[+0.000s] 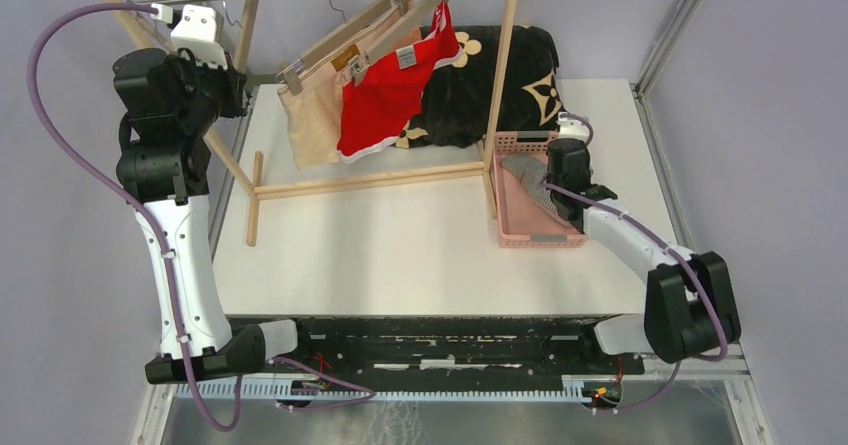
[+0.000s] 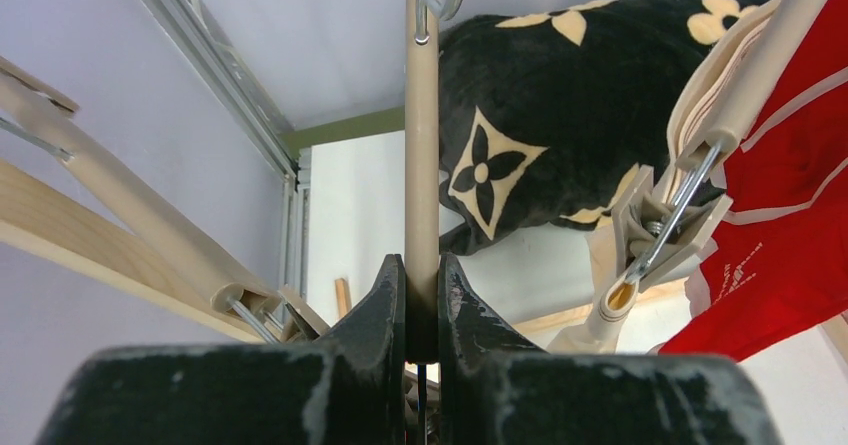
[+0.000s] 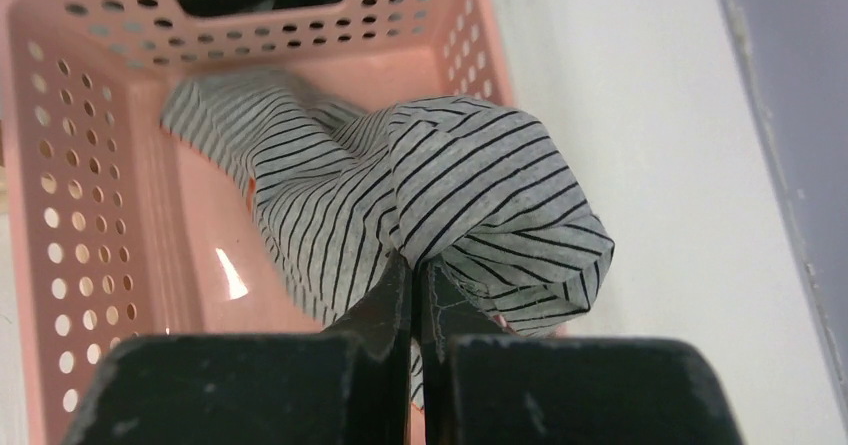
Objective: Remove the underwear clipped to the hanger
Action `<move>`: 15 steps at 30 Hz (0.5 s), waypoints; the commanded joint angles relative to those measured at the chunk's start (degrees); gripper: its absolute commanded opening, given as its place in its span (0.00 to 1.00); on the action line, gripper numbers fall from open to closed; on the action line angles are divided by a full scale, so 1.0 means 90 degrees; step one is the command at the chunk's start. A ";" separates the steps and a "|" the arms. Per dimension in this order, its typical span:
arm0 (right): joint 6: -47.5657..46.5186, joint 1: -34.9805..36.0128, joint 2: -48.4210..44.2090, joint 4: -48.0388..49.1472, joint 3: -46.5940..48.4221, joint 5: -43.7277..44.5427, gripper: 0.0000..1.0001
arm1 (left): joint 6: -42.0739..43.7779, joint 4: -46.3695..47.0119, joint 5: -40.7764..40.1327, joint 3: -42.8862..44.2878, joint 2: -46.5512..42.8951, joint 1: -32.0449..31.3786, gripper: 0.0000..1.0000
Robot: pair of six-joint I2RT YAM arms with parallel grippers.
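Note:
Two pieces of underwear hang clipped to wooden hangers on the rack's rail: a pale beige one and a bright red one. A clip pinches the cloth beside the red piece. My left gripper is raised at the rack's left end, shut on the beige bar of a hanger. The grey-and-white striped underwear lies bunched in the pink basket, with my right gripper shut on a fold of it.
The wooden rack stands at the table's back, its base bars running along the tabletop. A big black cushion with tan flower marks lies behind it. The basket sits against the rack's right post, near the table's right edge.

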 commanded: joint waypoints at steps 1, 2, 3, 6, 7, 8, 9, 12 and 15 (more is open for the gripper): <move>0.0128 -0.0047 0.0577 -0.0172 0.0591 -0.0464 0.01 | -0.0104 0.0607 -0.0178 0.0354 -0.0037 0.0055 0.03; 0.0121 -0.0047 0.0728 -0.0248 0.0680 -0.0579 0.01 | -0.0129 0.0628 -0.0210 0.0338 -0.0037 0.0060 0.03; 0.0120 -0.0056 0.0860 -0.0305 0.0748 -0.0678 0.01 | -0.0138 0.0643 -0.0211 0.0319 -0.0034 0.0070 0.03; 0.0160 -0.0066 0.1209 -0.0417 0.0942 -0.0902 0.01 | -0.0164 0.0656 -0.0229 0.0300 0.0008 0.0094 0.03; 0.0175 -0.0061 0.1311 -0.0468 0.1007 -0.0952 0.01 | -0.0172 0.0656 -0.0240 0.0296 0.0031 0.0099 0.03; 0.0187 -0.0067 0.1385 -0.0525 0.1062 -0.0994 0.01 | -0.0180 0.0648 -0.0231 0.0296 0.0056 0.0111 0.03; 0.0193 -0.0073 0.1464 -0.0570 0.1124 -0.1042 0.01 | -0.0177 0.0639 -0.0223 0.0302 0.0077 0.0133 0.03; 0.0178 -0.0077 0.1617 -0.0756 0.1282 -0.1219 0.22 | -0.0182 0.0646 -0.0245 0.0286 0.0153 0.0189 0.03; 0.0192 -0.0077 0.1614 -0.0783 0.1303 -0.1277 0.28 | -0.0205 0.0647 -0.0290 0.0312 0.0257 0.0253 0.03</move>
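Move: The right hand holds the striped underwear above the pink basket; the basket's middle is about 4 cm to its left, 2 cm back and 9 cm below. The rack's right foot stands roughly 14 cm left and 4 cm ahead. From the left hand, which grips the empty hanger's near end, the metal rail is some 15 cm ahead and 8 cm up; the peach underwear hangs about 10 cm ahead, 16 cm right and 12 cm lower. Still pinching the striped underwear, the right hand lowers it about 6 cm into the pink basket, easing some 3 cm left and a little forward as the fingers tip down by about 15 degrees; near the bottom it slows and the fingers start to part. The left hand keeps its grip on the hanger by the rail, lifting it slightly, then sinking back while shifting about 1 cm left. ##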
